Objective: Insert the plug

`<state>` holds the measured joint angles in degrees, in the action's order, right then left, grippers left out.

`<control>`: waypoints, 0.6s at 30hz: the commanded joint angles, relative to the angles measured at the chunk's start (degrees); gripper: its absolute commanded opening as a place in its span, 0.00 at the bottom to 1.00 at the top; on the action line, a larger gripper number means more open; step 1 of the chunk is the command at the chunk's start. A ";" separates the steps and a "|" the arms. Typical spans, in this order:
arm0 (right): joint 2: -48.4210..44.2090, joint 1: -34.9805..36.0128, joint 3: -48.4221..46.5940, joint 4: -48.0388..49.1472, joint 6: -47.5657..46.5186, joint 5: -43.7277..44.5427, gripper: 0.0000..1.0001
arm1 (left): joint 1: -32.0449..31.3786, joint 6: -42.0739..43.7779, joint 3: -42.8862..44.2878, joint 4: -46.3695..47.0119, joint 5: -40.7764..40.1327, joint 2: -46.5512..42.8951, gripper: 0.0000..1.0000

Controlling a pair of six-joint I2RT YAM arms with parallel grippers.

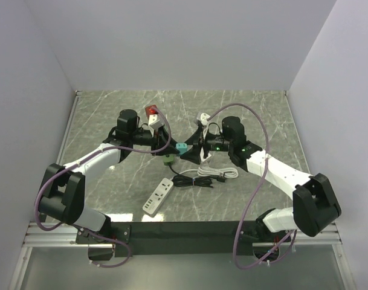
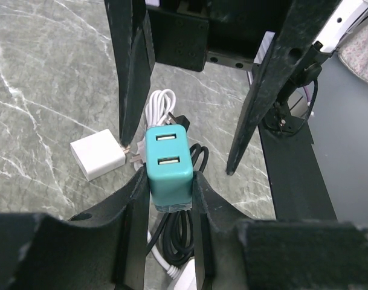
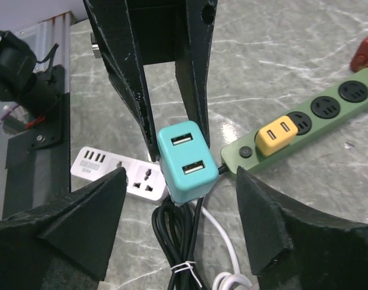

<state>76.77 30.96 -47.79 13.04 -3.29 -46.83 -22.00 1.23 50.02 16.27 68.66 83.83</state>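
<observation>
My left gripper [image 2: 170, 181] is shut on a teal two-port USB plug [image 2: 168, 166], its ports facing up. From above, the plug [image 1: 181, 147] hangs over the table's middle between both arms. My right gripper [image 3: 180, 175] is open, with one finger on each side of the teal plug [image 3: 187, 160] and not touching it. A green power strip [image 3: 304, 118] lies just behind, with a yellow plug [image 3: 276, 134] in one of its sockets. Below the plug lies a white power strip [image 3: 120, 172].
Coiled black and white cables [image 1: 208, 175] lie under the grippers. A small white adapter [image 2: 98, 157] rests on the marble. A red block [image 1: 151, 111] sits farther back. The white power strip [image 1: 159, 196] lies near the front.
</observation>
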 commanded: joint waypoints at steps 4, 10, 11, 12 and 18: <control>2.24 -0.20 -3.89 2.34 -0.05 -4.50 0.72 | -0.94 2.98 3.15 -1.15 1.47 -0.34 0.01; 2.15 -0.29 -4.24 3.66 0.04 -4.94 0.48 | -1.20 4.39 3.68 -2.65 2.00 0.19 0.01; 1.63 -0.20 -4.15 3.57 -0.05 -4.77 0.46 | -1.20 4.74 3.77 -3.08 2.17 0.28 0.01; 1.36 -0.20 -4.07 3.14 -0.49 -4.50 0.45 | -1.20 5.35 3.86 -3.70 2.18 0.19 0.01; -1.18 -0.20 -2.92 3.66 -1.11 -4.67 0.37 | -1.29 6.41 3.86 -4.32 2.70 0.54 0.01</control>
<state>78.85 30.87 -49.08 13.08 -4.05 -50.89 -22.92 5.41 51.86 12.64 70.48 84.16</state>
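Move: The blue plug is held in the left fingertips, its middle about 2 cm to the right of the left hand and level with it. From the right hand it lies some 2 cm to the left, neither ahead nor below, between the open fingers. From the right hand, the yellow plug is about 12 cm ahead, 8 cm left and 16 cm down; the black cable bundle is 1 cm back, 2 cm left and 19 cm down. Close the right gripper on the blue plug in mid-air: ease it about half a centimetre farther left, then shut the fingers from wide to roughly half open until they pinch the plug's near and far sides. Let the hand turn just some 5 degrees counter-clockwise. Keep the left gripper's hold, with no opening. ##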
